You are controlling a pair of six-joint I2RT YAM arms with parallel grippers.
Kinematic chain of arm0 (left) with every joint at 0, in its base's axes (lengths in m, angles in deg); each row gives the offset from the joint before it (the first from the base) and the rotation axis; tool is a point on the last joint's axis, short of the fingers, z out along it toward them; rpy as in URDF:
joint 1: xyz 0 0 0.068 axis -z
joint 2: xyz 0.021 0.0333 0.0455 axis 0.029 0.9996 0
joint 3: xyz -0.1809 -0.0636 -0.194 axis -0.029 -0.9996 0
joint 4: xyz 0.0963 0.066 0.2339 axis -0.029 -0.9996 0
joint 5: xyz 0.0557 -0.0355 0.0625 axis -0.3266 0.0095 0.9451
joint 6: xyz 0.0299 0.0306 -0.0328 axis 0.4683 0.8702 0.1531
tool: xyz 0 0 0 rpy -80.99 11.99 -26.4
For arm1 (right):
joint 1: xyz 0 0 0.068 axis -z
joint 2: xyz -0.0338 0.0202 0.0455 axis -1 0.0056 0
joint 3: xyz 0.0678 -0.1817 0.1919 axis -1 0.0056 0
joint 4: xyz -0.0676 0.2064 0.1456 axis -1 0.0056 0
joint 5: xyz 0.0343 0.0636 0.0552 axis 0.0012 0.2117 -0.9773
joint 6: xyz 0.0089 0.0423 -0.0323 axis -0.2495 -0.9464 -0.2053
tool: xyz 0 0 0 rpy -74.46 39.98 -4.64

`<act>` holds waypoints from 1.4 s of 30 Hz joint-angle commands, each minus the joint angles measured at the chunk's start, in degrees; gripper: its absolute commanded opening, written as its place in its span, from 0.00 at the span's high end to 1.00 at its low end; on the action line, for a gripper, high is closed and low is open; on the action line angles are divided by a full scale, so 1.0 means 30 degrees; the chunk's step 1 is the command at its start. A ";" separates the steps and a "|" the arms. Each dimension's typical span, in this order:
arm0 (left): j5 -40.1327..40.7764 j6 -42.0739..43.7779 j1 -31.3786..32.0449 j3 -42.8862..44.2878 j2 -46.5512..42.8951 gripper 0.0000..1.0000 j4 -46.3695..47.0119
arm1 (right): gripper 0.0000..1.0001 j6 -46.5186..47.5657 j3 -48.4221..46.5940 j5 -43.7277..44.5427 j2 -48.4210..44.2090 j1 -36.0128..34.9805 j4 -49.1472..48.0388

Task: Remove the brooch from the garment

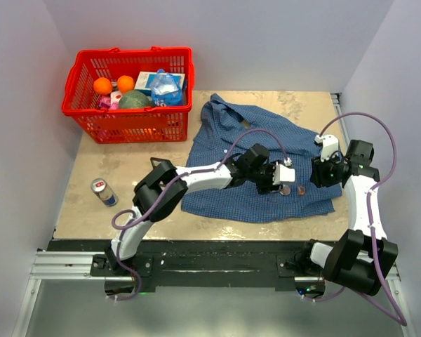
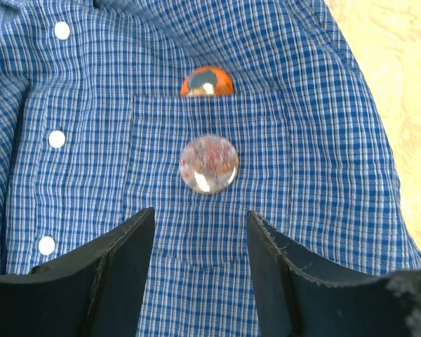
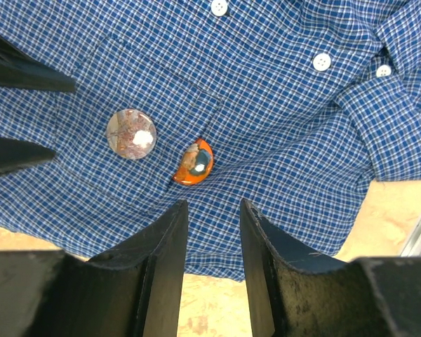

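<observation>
The garment (image 1: 245,151), a blue fine-checked shirt, lies spread on the table. The brooch (image 3: 194,161), a glossy orange-brown round piece, sits at the chest pocket's top edge, half tucked in when seen in the left wrist view (image 2: 206,81). A second round pin (image 2: 209,163), pale pink-grey, sits on the pocket itself. My left gripper (image 2: 201,214) hovers open just short of the pale pin, nothing between its fingers. My right gripper (image 3: 213,203) is open above and to the right of the brooch, also holding nothing. From above, the two grippers (image 1: 279,179) (image 1: 321,172) face each other across both pins.
A red basket (image 1: 130,119) with fruit and packets stands at the back left. A drink can (image 1: 104,191) lies at the front left. White shirt buttons (image 2: 57,138) run left of the pocket. The left gripper's fingers (image 3: 21,70) show at the right wrist view's left edge.
</observation>
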 commanded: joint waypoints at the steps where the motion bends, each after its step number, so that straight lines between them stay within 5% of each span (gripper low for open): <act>1: 0.0637 -0.0336 0.0491 0.1030 0.1030 0.41 0.2208 | 0.61 -0.1229 -0.0800 -0.0075 -0.0304 -0.0026 -0.0146; 15: 0.2776 -0.0163 0.1136 0.3814 0.4108 0.45 0.1008 | 0.62 -0.1116 -0.2356 -0.0164 0.0606 -0.0026 0.0586; 20: 0.3627 -0.0628 0.1225 0.3843 0.4109 0.58 0.1388 | 0.62 -0.0998 -0.2151 -0.0135 0.0605 0.0003 0.0586; 35: 0.0759 -1.2579 -0.0738 0.1179 0.2176 1.00 0.4932 | 0.61 -0.1847 -0.1536 -0.0662 0.1160 -0.0026 0.0235; 42: 0.0143 -1.5306 -0.1089 -0.0403 0.1911 1.00 0.5958 | 0.61 -0.2375 -0.2237 -0.0984 0.2331 -0.0026 0.0235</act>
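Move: The clear brooch on the pocket lies level with the left hand, about 5 cm to its right and 5 cm below. At that same height the orange badge peeks over the pocket's edge some 5 cm farther right, and the nearest shirt button sits roughly 10 cm ahead of the hand and 6 cm to its right. From the idle right hand the clear brooch is around 10 cm to the left, 1 cm ahead and 9 cm down. The left fingers close on the clear brooch and hold it edge-on between their tips, after the hand reaches right and down about 4 cm each way. Once nearly shut, the hand draws forward some 3 cm and a little up and back to the left, rolling and swinging counter-clockwise by roughly 35 degrees in all. ##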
